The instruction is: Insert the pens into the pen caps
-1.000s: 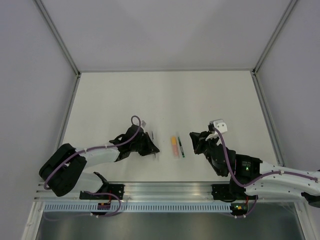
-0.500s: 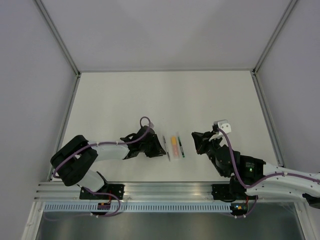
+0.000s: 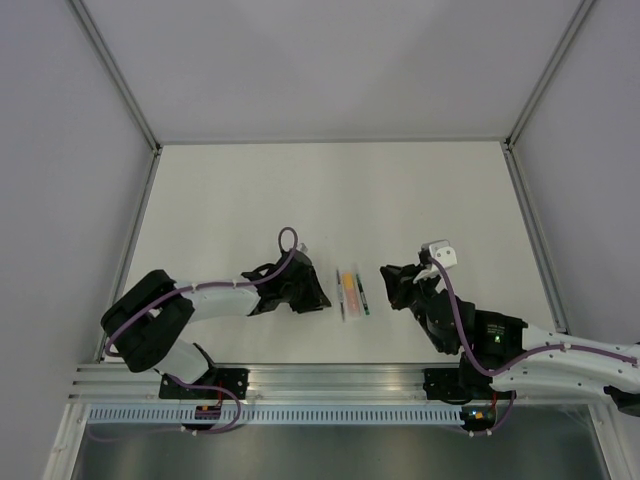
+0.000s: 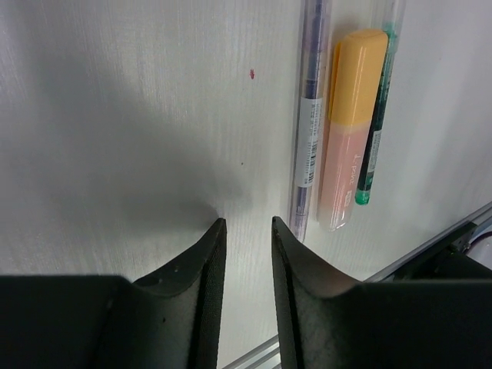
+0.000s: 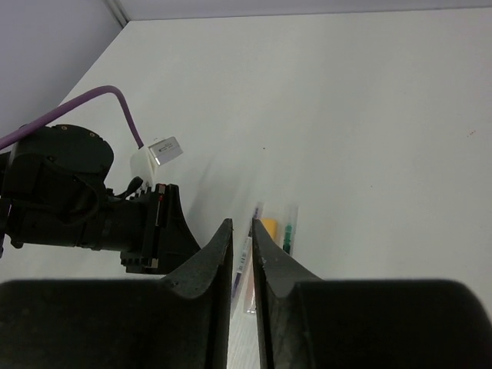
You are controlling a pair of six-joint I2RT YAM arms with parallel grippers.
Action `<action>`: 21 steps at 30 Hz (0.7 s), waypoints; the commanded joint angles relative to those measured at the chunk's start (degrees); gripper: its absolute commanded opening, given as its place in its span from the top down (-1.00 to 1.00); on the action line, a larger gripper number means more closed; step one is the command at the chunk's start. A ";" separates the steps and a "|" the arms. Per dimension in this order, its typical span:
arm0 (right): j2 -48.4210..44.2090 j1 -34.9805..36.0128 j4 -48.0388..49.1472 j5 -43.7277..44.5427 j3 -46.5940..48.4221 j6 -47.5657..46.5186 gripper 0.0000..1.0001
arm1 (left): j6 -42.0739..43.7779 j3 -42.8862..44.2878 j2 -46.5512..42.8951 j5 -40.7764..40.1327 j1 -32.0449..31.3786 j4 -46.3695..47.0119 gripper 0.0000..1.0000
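Note:
Three pens lie side by side at the table's middle [image 3: 350, 293]. The pale orange pen [image 4: 344, 173] wears its orange-yellow cap [image 4: 360, 69]. To its right lies the dark green pen [image 4: 375, 146], with a teal-green end [image 4: 361, 198]; I cannot tell its cap from its body. A thin clear purple pen [image 4: 309, 131] lies on the left. My left gripper [image 4: 247, 223] sits just left of them, open with only table between the fingers. My right gripper [image 5: 241, 224] hovers to their right, jaws a narrow gap apart, holding nothing.
Grey walls enclose the white table [image 3: 330, 190] on three sides. An aluminium rail [image 3: 330, 380] with both arm bases runs along the near edge. The left wrist [image 5: 84, 192] and its purple cable fill the right wrist view's left side.
The left gripper carried the thin purple pen rightward, set it beside the orange pen and opened. The right gripper barely shifted and parted slightly.

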 commanded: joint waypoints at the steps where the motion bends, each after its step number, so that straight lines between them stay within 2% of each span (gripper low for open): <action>1: 0.16 -0.10 1.63 -1.56 -0.70 -2.16 0.56 | 4.19 3.33 -1.89 -1.85 -0.20 -3.54 0.30; 3: 0.51 -0.18 2.51 -4.45 -0.44 -3.03 0.34 | 8.04 4.38 -4.18 -1.76 -0.20 -3.54 0.27; 6: 2.97 -0.18 1.54 -5.78 1.05 -3.04 -0.06 | 15.50 6.05 -10.15 -3.34 -0.20 -3.90 0.00; 7: 4.54 -0.10 1.45 -5.96 1.31 -2.61 -0.22 | 17.37 6.23 -11.73 -4.65 -0.20 -3.28 -0.32; 8: 5.34 -0.10 1.37 -6.31 1.40 -2.34 -0.64 | 19.30 6.32 -14.45 -5.62 -0.20 -3.36 -0.57; 9: 7.09 -0.18 1.28 -6.49 1.49 -1.73 -0.78 | 22.19 6.76 -15.78 -7.80 -0.20 -3.80 -0.88; 10: 7.98 -0.27 1.19 -6.49 1.58 -0.50 -0.88 | 23.44 6.85 -16.92 -9.91 -0.20 -4.50 -0.98; 11: 8.77 -0.62 1.02 -6.75 1.93 0.03 -0.96 | 26.32 7.02 -18.94 -10.37 -0.20 -4.51 -0.99; 14: 12.11 -2.37 0.75 -9.64 2.89 2.31 -0.96 | 28.89 6.24 -22.37 -12.74 -0.28 -3.81 -0.99; 19: 13.18 -7.82 3.90 -17.37 1.76 5.39 -0.96 | 34.61 -2.10 -31.69 -12.13 -0.20 5.41 -0.99; 21: 12.30 -11.95 5.66 -23.96 0.00 5.83 -0.96 | 36.54 -5.80 -35.37 -12.22 -0.20 8.84 -0.99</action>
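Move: The purple pen lies close to the left hand's fingertips, roughly 3 cm ahead, 3 cm to its right and 1 cm lower. The highlighter is about 3 cm to the right of that pen and the green pen some 5 cm to the right of it, both nearly level with it. From the right hand, the purple pen lies about 4 cm ahead, 9 cm to the left and 24 cm below. Lift the left gripper straight up off the table beside the purple pen, about 16 cm, easing a few centimetres forward and finally left; open its fingers from a third to fully wide and tilt the hand up some 45 degrees. At the same time lower the right gripper about 6 cm and bring it left towards the pens, tipping it slightly down and opening it wide. ##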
